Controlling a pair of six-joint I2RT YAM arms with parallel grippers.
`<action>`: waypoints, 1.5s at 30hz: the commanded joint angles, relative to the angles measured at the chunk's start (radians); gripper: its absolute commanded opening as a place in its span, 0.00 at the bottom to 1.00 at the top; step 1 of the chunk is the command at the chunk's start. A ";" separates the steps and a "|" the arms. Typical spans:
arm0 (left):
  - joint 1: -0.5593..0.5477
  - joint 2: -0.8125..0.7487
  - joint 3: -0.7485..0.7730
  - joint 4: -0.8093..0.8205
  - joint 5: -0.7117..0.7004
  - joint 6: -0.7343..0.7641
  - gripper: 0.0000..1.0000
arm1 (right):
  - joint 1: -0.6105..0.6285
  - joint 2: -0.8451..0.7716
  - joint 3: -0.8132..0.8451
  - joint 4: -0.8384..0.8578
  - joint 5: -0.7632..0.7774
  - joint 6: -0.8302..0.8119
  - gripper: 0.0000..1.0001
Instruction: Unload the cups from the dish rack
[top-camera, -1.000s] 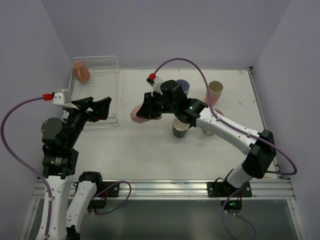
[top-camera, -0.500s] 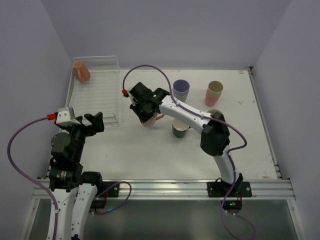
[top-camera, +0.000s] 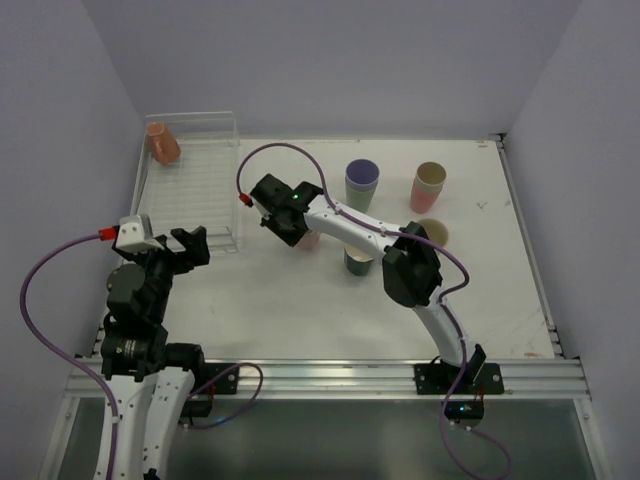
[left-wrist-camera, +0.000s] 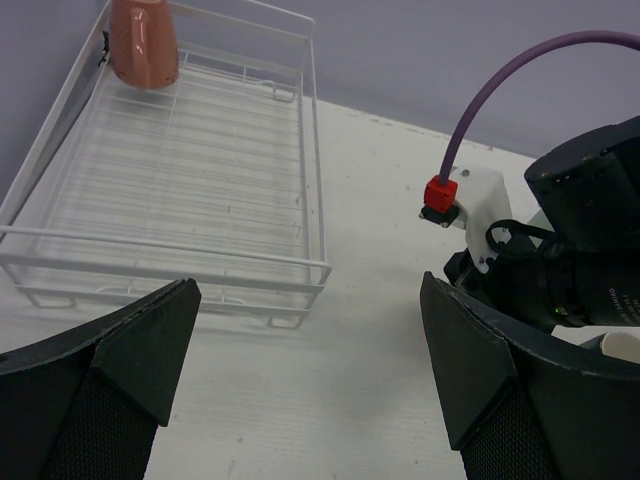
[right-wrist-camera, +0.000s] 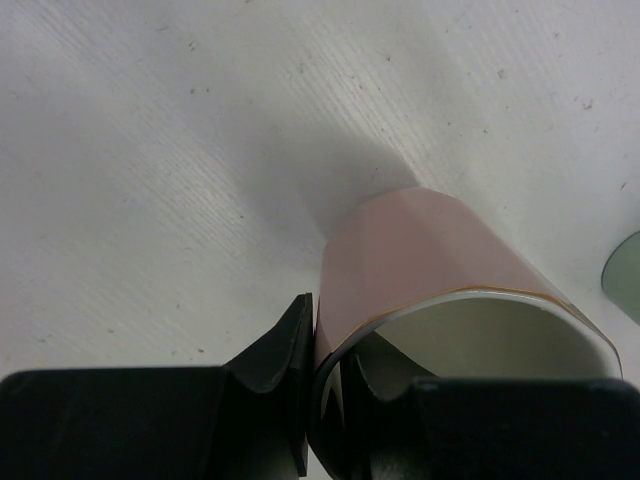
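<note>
The white wire dish rack (top-camera: 195, 185) stands at the far left, with one salmon cup (top-camera: 162, 142) in its far corner. The left wrist view shows the same rack (left-wrist-camera: 170, 190) and salmon cup (left-wrist-camera: 143, 42). My left gripper (top-camera: 190, 245) hangs open just in front of the rack, its jaws wide and empty (left-wrist-camera: 310, 390). My right gripper (top-camera: 288, 222) is shut on the rim of a pink cup (top-camera: 310, 238) to the right of the rack. One finger sits inside that pink cup (right-wrist-camera: 440, 260) and one outside (right-wrist-camera: 330, 370). The cup is upright, at or just above the table.
On the table stand a purple cup on a green one (top-camera: 362, 180), a beige cup on a pink one (top-camera: 430, 185), a dark green mug (top-camera: 358, 262) and a cream mug (top-camera: 432, 232). The right arm's wrist (left-wrist-camera: 570, 260) is close to my left gripper's right.
My left gripper has drawn back from over the rack's front toward the near edge. The right arm has swung round and brought the pink cup down beside the rack.
</note>
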 joint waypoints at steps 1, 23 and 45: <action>0.000 0.010 -0.002 0.045 0.003 0.025 1.00 | -0.010 -0.018 0.015 0.078 0.076 -0.057 0.00; 0.000 0.278 0.160 0.110 -0.021 -0.018 1.00 | -0.041 -0.228 -0.158 0.231 -0.008 -0.029 0.73; 0.074 1.246 0.792 0.258 -0.368 0.118 1.00 | 0.089 -1.026 -1.020 0.828 -0.151 0.357 0.93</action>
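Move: The orange cup, in the rack's far left corner, is about 46 cm ahead of the left gripper, 16 cm to its left and 20 cm below; the rack's middle lies 34 cm ahead, 8 cm left, 25 cm below. The right gripper's pink cup goes to a table spot about 7 cm ahead, 3 cm right, 9 cm below. From the right gripper, the purple-and-green stack stands 19 cm ahead, 18 cm right, the dark green stack level, 16 cm right. Ease the right gripper, its fingers still pinching the pink cup's rim, some 3 cm forward and slightly down, open it wide to let go, lift about 18 cm clear, then draw back and a little right, swinging the fingers up towards the left about 40 degrees. Meanwhile carry the open left gripper some 24 cm forward and slightly left over the rack towards the orange cup, tipping it down and turning it counter-clockwise. ##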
